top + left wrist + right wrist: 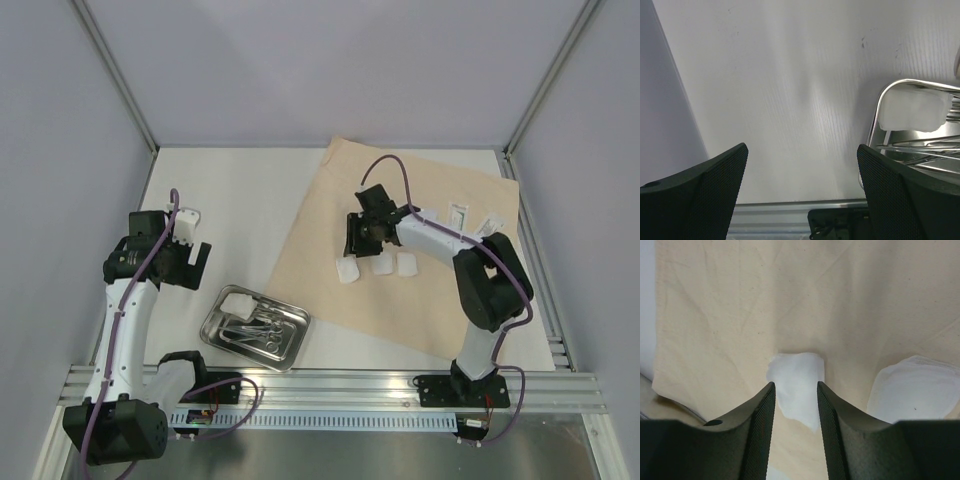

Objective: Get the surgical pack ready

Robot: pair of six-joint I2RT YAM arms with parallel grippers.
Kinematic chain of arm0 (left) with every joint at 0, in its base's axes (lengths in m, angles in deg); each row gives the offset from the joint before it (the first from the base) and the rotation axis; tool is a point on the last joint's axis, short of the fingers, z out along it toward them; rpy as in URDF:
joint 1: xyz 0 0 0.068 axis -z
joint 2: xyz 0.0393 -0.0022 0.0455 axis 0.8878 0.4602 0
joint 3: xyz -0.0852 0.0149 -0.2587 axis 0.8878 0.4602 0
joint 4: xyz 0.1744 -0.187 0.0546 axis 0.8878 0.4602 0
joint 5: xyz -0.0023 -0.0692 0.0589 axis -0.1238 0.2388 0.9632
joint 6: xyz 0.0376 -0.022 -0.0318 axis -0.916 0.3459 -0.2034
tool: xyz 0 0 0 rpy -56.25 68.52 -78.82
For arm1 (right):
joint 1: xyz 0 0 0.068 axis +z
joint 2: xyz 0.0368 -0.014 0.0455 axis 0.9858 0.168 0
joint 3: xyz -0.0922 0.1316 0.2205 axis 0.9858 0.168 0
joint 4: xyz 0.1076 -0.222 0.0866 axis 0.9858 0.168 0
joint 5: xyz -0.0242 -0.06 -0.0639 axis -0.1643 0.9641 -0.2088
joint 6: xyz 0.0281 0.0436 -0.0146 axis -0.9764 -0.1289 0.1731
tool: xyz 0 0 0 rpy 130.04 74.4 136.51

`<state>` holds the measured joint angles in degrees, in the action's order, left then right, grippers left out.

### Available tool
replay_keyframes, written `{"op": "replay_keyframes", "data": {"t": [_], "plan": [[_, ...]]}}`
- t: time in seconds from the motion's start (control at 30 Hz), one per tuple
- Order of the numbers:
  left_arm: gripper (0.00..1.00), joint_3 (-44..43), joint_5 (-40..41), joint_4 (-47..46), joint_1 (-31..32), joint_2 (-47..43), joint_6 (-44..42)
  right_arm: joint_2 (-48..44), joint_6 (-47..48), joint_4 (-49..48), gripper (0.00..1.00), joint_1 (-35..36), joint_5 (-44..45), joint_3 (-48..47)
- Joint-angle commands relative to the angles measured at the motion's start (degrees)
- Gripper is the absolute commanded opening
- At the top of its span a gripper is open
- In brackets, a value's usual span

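The tan wrap sheet lies at the back right of the table. Three white gauze pads sit in a row on it. My right gripper hovers open over the leftmost pad, a finger on each side and not pinching it. A second pad lies to its right. The steel tray stands near the front edge with clamps and tweezers and one gauze pad in it. My left gripper is wide open and empty, just left of the tray.
Two small clear packets lie on the wrap's right side. An aluminium rail runs along the near edge. Grey enclosure walls stand on the left, back and right.
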<state>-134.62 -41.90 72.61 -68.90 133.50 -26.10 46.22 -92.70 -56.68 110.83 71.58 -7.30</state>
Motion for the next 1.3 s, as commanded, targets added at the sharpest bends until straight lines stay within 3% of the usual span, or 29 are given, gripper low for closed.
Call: {"op": "replay_keyframes", "data": {"t": [0.0,0.37,0.57,0.8,0.87,1.07,1.27], "plan": [[0.99,-2.41,-0.79,0.42,0.15,0.15,-0.66,1.74,-0.33,-0.18,0.41,-0.18,0.22,0.47],[0.99,-2.06,-0.78,-0.02,0.15,0.32,-0.66,1.74,-1.74,-1.93,0.37,-0.09,0.94,5.92],[0.99,-2.06,-0.87,-0.11,0.15,0.24,-0.74,3.32,-3.40,-5.53,0.35,0.26,-4.51,7.68],[0.99,-2.06,-1.14,-0.02,0.15,-0.20,-0.83,1.40,-4.28,-6.68,0.04,0.17,-6.89,6.80],[0.99,-2.06,-1.14,0.06,0.15,-0.29,-0.83,-0.01,-4.28,-6.15,0.00,0.09,-6.89,6.54],[0.99,-2.06,-1.31,0.06,0.15,-0.47,-0.92,-7.65,-2.88,-4.31,0.00,-1.14,-6.89,6.45],[0.99,-2.06,-1.31,0.06,0.15,-0.64,-0.92,-13.11,-1.12,-4.13,0.00,-7.73,-7.32,11.54]]}}
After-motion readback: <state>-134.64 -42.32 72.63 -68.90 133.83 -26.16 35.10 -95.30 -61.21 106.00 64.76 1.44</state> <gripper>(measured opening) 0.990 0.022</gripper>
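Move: The leftmost gauze pad lies flat on the cloth about 3 cm back from the right hand, some 2 cm to its left and 5 cm below. The middle pad is 2 cm back and 5 cm to the right of this hand, the right-hand pad 2 cm back and 11 cm right, at the same depth. For the idle left hand, the leftmost pad is roughly 6 cm ahead, 36 cm right and 15 cm below. The right hand's fingers pinch the leftmost gauze pad: part-open, they sink about 4 cm onto it while drawing back some 2.5 cm and slightly right, then shut as the hand eases left, rolling its left side up a little. Keeping the pinch, the hand rises about 7.5 cm. ##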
